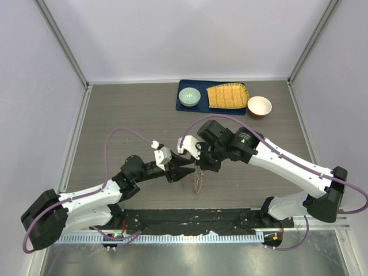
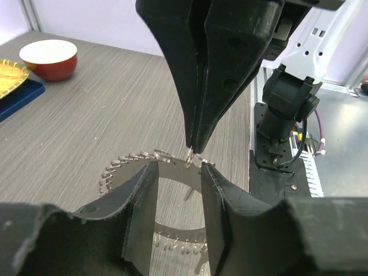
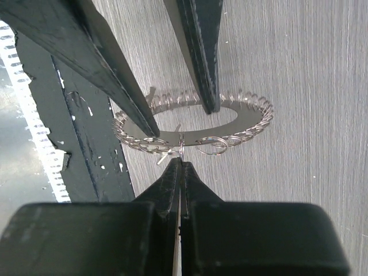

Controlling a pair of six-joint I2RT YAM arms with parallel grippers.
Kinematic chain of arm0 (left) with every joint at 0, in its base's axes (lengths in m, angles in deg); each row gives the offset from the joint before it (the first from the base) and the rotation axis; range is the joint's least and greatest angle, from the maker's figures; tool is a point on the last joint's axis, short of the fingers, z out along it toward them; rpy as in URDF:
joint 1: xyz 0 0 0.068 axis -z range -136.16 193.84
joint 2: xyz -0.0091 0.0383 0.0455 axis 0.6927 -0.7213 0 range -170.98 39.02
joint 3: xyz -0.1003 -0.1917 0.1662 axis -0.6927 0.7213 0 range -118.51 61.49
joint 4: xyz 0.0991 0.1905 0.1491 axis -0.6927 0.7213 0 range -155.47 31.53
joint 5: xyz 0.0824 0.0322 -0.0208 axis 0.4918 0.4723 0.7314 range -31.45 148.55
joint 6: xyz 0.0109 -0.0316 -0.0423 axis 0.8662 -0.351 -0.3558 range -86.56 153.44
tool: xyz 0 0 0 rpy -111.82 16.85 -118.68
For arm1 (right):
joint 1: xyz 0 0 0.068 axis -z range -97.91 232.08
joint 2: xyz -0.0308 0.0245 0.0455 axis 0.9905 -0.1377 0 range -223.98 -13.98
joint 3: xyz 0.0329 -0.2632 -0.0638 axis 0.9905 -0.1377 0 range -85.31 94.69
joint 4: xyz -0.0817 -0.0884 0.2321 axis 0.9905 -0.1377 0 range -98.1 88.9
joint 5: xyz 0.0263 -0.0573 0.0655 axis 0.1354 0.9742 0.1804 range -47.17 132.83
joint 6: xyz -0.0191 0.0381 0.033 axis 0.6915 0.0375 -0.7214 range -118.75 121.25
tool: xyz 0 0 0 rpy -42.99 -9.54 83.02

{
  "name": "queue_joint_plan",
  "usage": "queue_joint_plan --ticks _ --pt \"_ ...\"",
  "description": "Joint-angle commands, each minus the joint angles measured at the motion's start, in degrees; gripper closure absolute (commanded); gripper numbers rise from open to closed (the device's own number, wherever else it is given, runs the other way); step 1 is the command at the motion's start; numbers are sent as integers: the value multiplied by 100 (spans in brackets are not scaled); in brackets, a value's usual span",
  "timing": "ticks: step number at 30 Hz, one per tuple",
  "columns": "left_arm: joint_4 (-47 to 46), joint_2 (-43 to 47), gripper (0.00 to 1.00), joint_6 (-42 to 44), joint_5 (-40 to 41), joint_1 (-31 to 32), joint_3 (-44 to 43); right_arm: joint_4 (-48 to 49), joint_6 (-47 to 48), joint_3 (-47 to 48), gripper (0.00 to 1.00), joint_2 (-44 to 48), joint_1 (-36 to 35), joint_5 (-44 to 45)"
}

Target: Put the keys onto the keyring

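Note:
The keyring (image 1: pixel 198 183) hangs edge-on in the air between my two grippers, above the table. It is a flat grey ring fringed with small wire loops (image 3: pixel 247 118) (image 2: pixel 123 164). My right gripper (image 1: pixel 199 167) (image 3: pixel 181 162) is shut on one small loop at the ring's rim. A thin silver key (image 3: pixel 163 158) (image 2: pixel 188 194) dangles beside that spot; I cannot tell how it is attached. My left gripper (image 1: pixel 185 171) (image 2: pixel 179 167) is open, its fingers (image 3: pixel 138 109) straddling the ring's band right under the right fingertips. Nothing is gripped in it.
A blue tray (image 1: pixel 192 109) at the back holds a pale green bowl (image 1: pixel 189 96) and a yellow woven piece (image 1: pixel 227 95). A red bowl (image 1: pixel 259 106) (image 2: pixel 49 57) stands right of the tray. The black base rail (image 1: pixel 190 218) runs along the near edge.

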Motion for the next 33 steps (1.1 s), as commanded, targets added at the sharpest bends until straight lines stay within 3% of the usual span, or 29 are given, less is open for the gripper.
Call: queue_joint_plan --ticks 1,28,33 --pt "-645 -176 62 -59 -300 14 -366 425 160 -17 99 286 -51 -163" --pt "75 -686 76 -147 -714 14 -841 574 196 -176 99 479 -112 -93" --pt "163 -669 85 -139 -696 23 -841 601 187 -202 99 514 -112 -93"
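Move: A small metal piece stands out from the right hand's closed fingertips. It lies about 3 cm to the right of the left hand's point and about 1 cm above it, neither ahead nor back. From the right hand it is right at the tips, about 1 cm below its point. The looped grey keyring hangs from there, its middle roughly 6 cm straight below the right hand and, from the left hand, 3 cm to the right and 5 cm down. Rightward, quickly at first and then creeping, the left hand goes about 2.5 cm towards the right hand's fingertips, riding up a little over 1 cm early on and easing partly back, while turning slightly clockwise. Its half-open fingers narrow steadily around the metal piece to a small gap; a firm pinch can't be seen. The right hand stays practically in place and keeps its hold. ##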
